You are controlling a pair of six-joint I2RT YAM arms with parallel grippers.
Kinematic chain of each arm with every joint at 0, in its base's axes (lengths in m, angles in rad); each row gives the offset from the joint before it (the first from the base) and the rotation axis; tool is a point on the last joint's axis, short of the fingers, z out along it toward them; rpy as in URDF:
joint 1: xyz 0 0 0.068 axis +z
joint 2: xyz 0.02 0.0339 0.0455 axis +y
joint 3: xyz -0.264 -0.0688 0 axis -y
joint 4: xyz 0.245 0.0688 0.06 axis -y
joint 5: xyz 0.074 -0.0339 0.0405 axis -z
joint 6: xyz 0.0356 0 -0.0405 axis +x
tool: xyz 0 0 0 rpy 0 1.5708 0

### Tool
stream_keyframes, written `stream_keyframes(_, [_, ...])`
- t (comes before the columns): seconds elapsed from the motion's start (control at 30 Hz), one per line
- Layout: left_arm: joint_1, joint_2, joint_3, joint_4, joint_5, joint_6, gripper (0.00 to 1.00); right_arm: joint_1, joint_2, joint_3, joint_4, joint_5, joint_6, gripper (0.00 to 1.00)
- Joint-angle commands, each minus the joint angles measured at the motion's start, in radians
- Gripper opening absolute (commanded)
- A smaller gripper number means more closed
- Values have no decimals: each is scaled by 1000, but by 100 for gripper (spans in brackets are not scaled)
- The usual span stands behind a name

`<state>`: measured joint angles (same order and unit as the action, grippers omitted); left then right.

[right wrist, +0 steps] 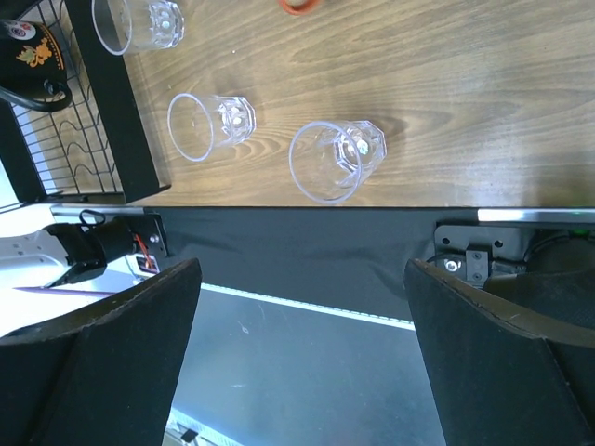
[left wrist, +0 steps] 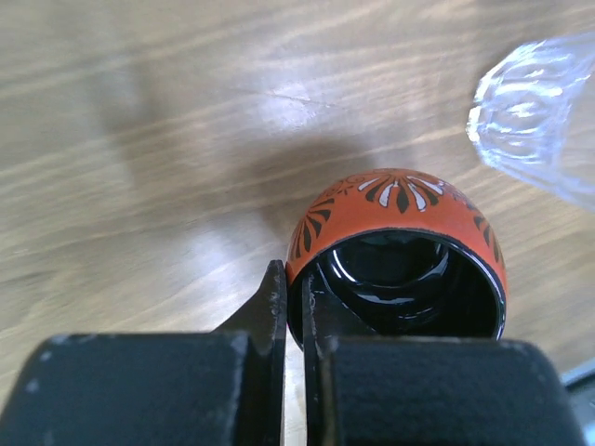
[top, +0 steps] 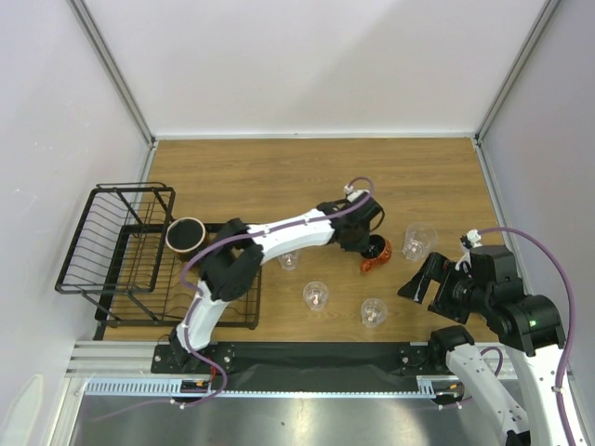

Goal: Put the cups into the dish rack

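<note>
My left gripper (top: 368, 243) (left wrist: 293, 302) is shut on the rim of the orange-red cup (top: 377, 253) (left wrist: 395, 218). One finger is outside the cup's wall and one is inside its glossy dark interior. The cup lies tilted over the wooden table. A clear tumbler (top: 419, 242) (left wrist: 537, 111) stands just to its right. Three more clear tumblers (top: 288, 261) (top: 316, 295) (top: 374, 312) stand nearer the front. A dark mug (top: 186, 236) sits in the black wire dish rack (top: 112, 269) at the left. My right gripper (top: 420, 281) (right wrist: 302, 274) hangs open and empty over the front edge.
The right wrist view shows three tumblers (right wrist: 337, 158) (right wrist: 212, 124) (right wrist: 138, 23), the rack's edge (right wrist: 116, 111), and a black mat (right wrist: 307, 246) along the table's front. White walls enclose the table on three sides.
</note>
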<state>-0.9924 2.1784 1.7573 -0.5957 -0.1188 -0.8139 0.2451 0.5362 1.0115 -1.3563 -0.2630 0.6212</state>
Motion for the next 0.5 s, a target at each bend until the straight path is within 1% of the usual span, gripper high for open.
stream_keyframes(0.0, [43,-218,-41,149,97,-27,0,5,18,29,-144,-25,-38,97])
stream_keyframes(0.07, [50,-305,-93,230,142,-44,1,5,39,36,-106,-53,-58,97])
stream_keyframes(0.1, [57,-339,-111,262,190,-48,0,3,47,48,-90,-68,-67,97])
stream_keyframes(0.17, [60,-420,-151,327,218,-60,0,5,64,65,-20,-93,-83,97])
stream_keyframes(0.27, [66,-498,-171,346,237,-76,1,3,99,87,98,-163,-90,97])
stream_keyframes(0.33, [80,-587,-194,353,248,-123,0,3,126,91,213,-255,-83,97])
stream_keyframes(0.37, [86,-623,-249,405,257,-152,0,3,134,90,258,-292,-78,97])
stream_keyframes(0.4, [103,-705,-292,451,264,-186,0,5,140,90,360,-361,-55,97])
stream_keyframes(0.43, [110,-745,-400,509,266,-271,0,5,149,85,408,-387,-42,97])
stream_keyframes(0.47, [116,-784,-454,642,265,-318,0,5,154,84,457,-409,-31,97])
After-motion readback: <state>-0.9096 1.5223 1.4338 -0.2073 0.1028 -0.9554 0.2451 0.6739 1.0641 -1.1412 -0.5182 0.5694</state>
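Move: The left hand already grips the orange cup by its rim, the cup's middle about 3 cm to the right, 1 cm back and 3 cm below; the dish rack lies some 43 cm to the left and 6 cm back. From that hand, one clear glass stands about 13 cm right, level with it, and another 16 cm back and 1 cm right. From the empty right hand, the orange cup is roughly 18 cm ahead, 8 cm left and 18 cm below. Straight up and fast, about 26 cm, the left hand carries the orange cup clear of the tabletop, keeping its shut grip on the rim and rolling some 40 degrees so the fingers swing from downward out to the right. After a brief wait, the right hand, still wide open and empty, starts left, up and forward towards the cup, about 7 cm in all, turning slightly counter-clockwise. ##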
